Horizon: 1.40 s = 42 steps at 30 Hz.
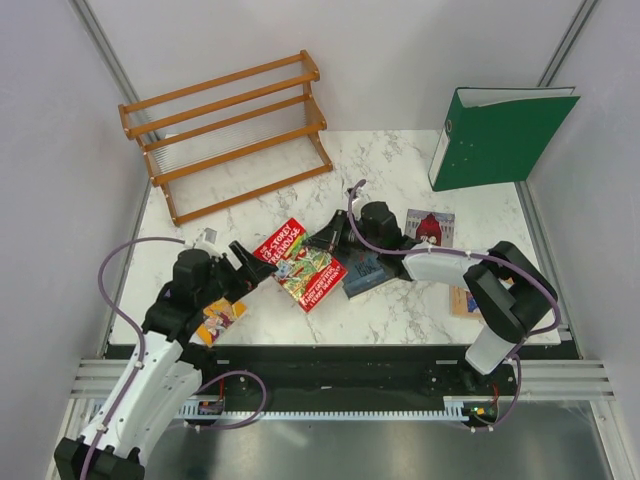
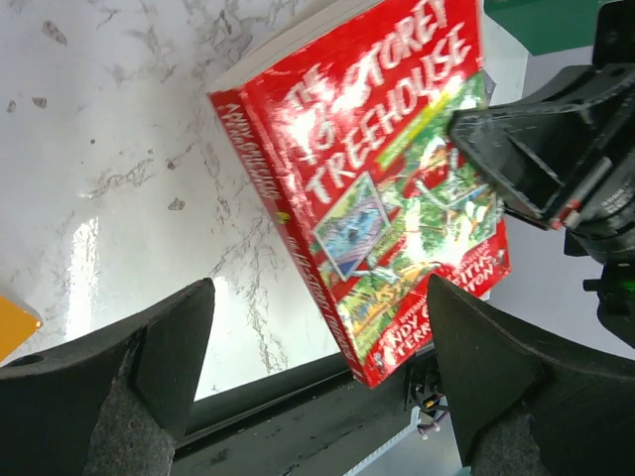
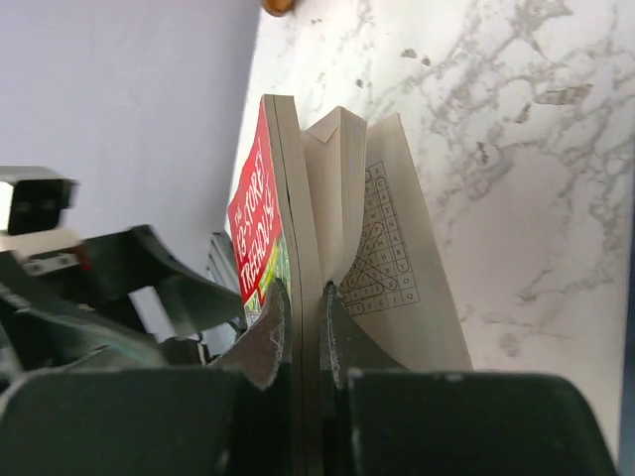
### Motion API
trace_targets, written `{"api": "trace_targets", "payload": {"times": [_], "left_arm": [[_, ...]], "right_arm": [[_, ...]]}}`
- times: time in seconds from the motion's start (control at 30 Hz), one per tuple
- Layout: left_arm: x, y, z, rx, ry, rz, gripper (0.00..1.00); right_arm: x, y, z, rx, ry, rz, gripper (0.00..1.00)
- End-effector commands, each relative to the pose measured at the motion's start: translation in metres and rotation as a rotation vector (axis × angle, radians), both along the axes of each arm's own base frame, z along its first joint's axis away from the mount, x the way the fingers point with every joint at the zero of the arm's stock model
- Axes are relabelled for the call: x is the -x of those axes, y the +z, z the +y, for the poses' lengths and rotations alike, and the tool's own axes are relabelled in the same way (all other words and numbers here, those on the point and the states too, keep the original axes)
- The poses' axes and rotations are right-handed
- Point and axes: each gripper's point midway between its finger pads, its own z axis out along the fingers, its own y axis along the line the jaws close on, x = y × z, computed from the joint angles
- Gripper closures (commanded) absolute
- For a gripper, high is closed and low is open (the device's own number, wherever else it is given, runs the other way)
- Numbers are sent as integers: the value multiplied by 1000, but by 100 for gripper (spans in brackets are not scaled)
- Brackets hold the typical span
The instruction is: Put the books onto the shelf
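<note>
The red book [image 1: 300, 262] is held up above the middle of the marble table. My right gripper [image 1: 328, 240] is shut on its right edge. In the right wrist view the right gripper [image 3: 303, 307] pinches the cover and a few leaves of the red book [image 3: 260, 213], and the other pages [image 3: 392, 248] fan open. My left gripper [image 1: 252, 262] is open at the book's left end; in its own view the left gripper [image 2: 322, 387] has nothing between its fingers, and the red book [image 2: 387, 178] is just ahead. The shelf [image 1: 225, 130] stands at the far left with no books on it.
A dark blue book [image 1: 368, 274] and an orange-brown one [image 1: 462, 300] lie partly under the right arm. A pink-maroon book [image 1: 430, 228] lies behind it. A yellow-purple book [image 1: 220, 318] shows beneath the left arm. A green binder [image 1: 495, 135] leans at the far right.
</note>
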Motion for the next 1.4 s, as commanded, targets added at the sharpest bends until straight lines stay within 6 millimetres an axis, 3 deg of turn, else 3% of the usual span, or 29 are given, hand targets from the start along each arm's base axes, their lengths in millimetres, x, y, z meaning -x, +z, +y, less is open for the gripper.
{"api": "trace_targets", "payload": {"times": [0.0, 0.1, 0.3, 0.53, 0.67, 0.8, 0.83, 0.93, 0.97, 1.2, 1.37], "left_arm": [[-8, 3, -8, 102, 25, -23, 7], [-8, -1, -10, 132, 35, -18, 7], [-3, 3, -20, 214, 44, -58, 9], [-2, 1, -31, 258, 29, -74, 11], [-8, 3, -43, 239, -21, -69, 12], [-13, 2, -59, 209, -65, -53, 13], [-18, 13, -63, 227, -76, -96, 15], [-24, 14, -73, 222, -90, -96, 17], [-27, 23, -77, 229, -94, -122, 18], [-40, 35, -82, 212, -76, -184, 32], [-45, 40, -79, 193, -59, -215, 54]], "right_arm": [[6, 37, 9, -148, 21, -28, 100], [6, 49, 11, -223, 19, -34, 100], [-1, 43, 1, -221, -71, -21, 100], [-31, 47, -18, -182, -277, -50, 100], [-48, 55, -7, -166, -292, -63, 100], [-63, 77, 4, -202, -298, -83, 100], [-66, 77, 5, -194, -303, -84, 100], [-71, 83, 10, -189, -303, -91, 100], [-74, 85, 9, -188, -307, -95, 100], [-73, 76, 10, -178, -298, -79, 100], [-71, 70, 9, -176, -291, -62, 100]]}}
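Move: Right of the left hand, the treehouse book already held by the right fingers has its middle about 10 cm off, 3 cm farther out and slightly lower; a yellow book lies some 12 cm left and 12 cm back, 13 cm below. From the right hand, the shelf's middle stands roughly 22 cm forward, 20 cm left, at about its height, while the dark blue book lies 14 cm right, 7 cm back and 12 cm below. Keeping its pinch on the treehouse book's edge, the right hand tips it a little almost in place, then carries it about 7 cm forward and 4 cm up towards the shelf, turning it clockwise. The left hand sinks a little, goes some 8 cm right and finally slightly forward, climbing back to its starting height, and half closes its wide-open fingers around the lower spine corner; a grip can't be made out. ##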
